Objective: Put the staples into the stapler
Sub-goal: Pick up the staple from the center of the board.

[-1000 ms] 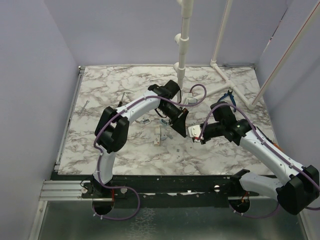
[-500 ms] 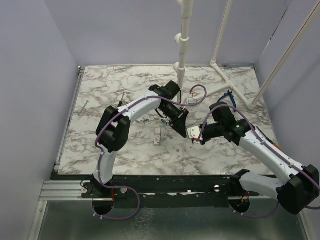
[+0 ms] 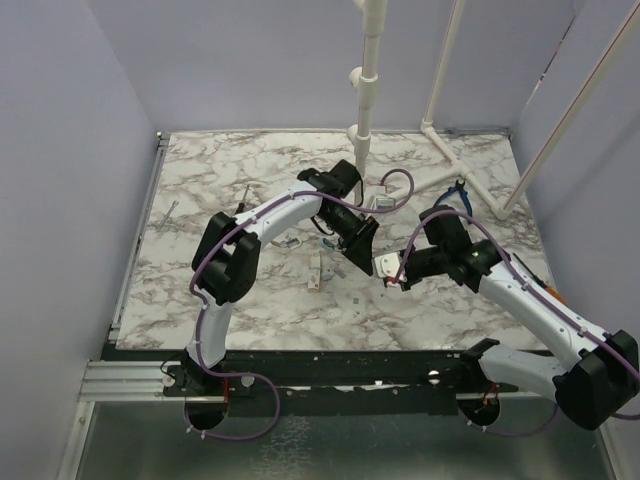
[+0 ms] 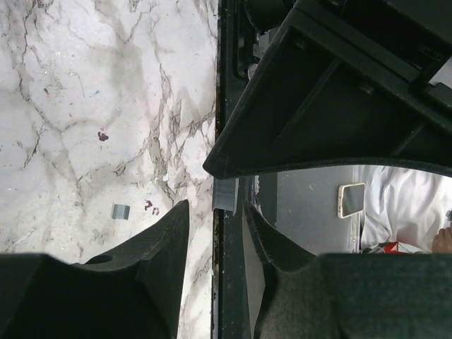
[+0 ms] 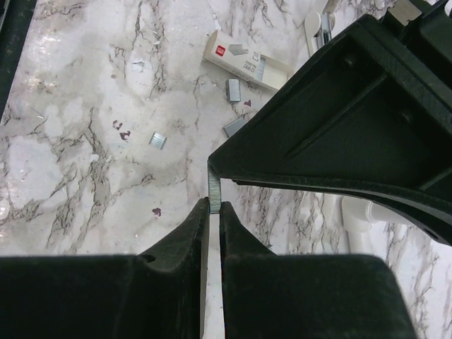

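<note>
My right gripper (image 5: 215,205) is shut on the staples (image 5: 214,189), a thin silvery strip that stands up from its tips and reaches the left gripper's black body. In the left wrist view the staples (image 4: 226,195) sit just beyond my left gripper (image 4: 216,206), whose jaws stand apart with a gap on each side of the strip. Seen from above, the left gripper (image 3: 365,258) and the right gripper (image 3: 386,271) meet tip to tip over the table's middle, and the strip is hidden between them. The stapler (image 5: 316,28) (image 3: 290,243), small and white, lies on the marble beyond them.
A white oblong box (image 5: 244,62) (image 3: 318,270) lies near the grippers, with loose staple pieces (image 5: 157,140) (image 4: 121,210) scattered around it. Blue-handled pliers (image 3: 458,190) and white pipes (image 3: 366,90) stand at the back right. The black table rail (image 4: 229,282) runs along the table's front edge.
Both arms keep almost the same pose, grippers still tip to tip. From above, no jaw movement can be made out.
</note>
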Tool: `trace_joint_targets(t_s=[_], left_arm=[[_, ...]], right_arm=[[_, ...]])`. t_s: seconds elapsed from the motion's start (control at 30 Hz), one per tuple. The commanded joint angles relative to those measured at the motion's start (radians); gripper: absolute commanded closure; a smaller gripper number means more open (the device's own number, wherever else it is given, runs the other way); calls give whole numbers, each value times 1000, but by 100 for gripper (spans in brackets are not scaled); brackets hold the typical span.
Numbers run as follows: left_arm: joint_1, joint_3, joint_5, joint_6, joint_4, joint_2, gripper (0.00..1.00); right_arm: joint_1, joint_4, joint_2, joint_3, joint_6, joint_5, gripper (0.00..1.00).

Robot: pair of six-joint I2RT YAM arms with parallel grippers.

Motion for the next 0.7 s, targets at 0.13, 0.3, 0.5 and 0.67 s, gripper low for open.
trace_joint_targets(t_s=[0.13, 0.3, 0.5, 0.67], left_arm=[[44, 40, -51, 41, 26, -22, 57], [135, -36, -138, 25, 180, -121, 52], [202, -365, -295, -21, 605, -361, 45], [208, -528, -445, 57, 759, -495, 22]], right_arm=[[6, 34, -36, -46, 124, -4, 92], [-8, 120, -10, -57, 341, -24, 93], [-57, 166, 110, 8, 591, -154, 94], [-131, 166, 249, 65, 731, -319, 94]])
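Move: My right hand holds the staple strip, and my left fingers, already parted, are right beside it. From my left hand the open stapler lies roughly 11 cm ahead, 7 cm to the left and 10 cm below. At that same table height, the staple box is about 5 cm ahead and 12 cm left, with two loose staples some 4 cm ahead and 8 cm left. From my right hand the stapler is about 11 cm ahead and 9 cm left. I pull my left hand clear of the strip, forward and to the left towards the stapler, about 12 cm in all and quickening after a slow start; its fingers spread wider and its wrist turns some 35 degrees. My right hand keeps its pinch on the strip, sinks about 2 cm and rolls by a similar amount around its finger line. ##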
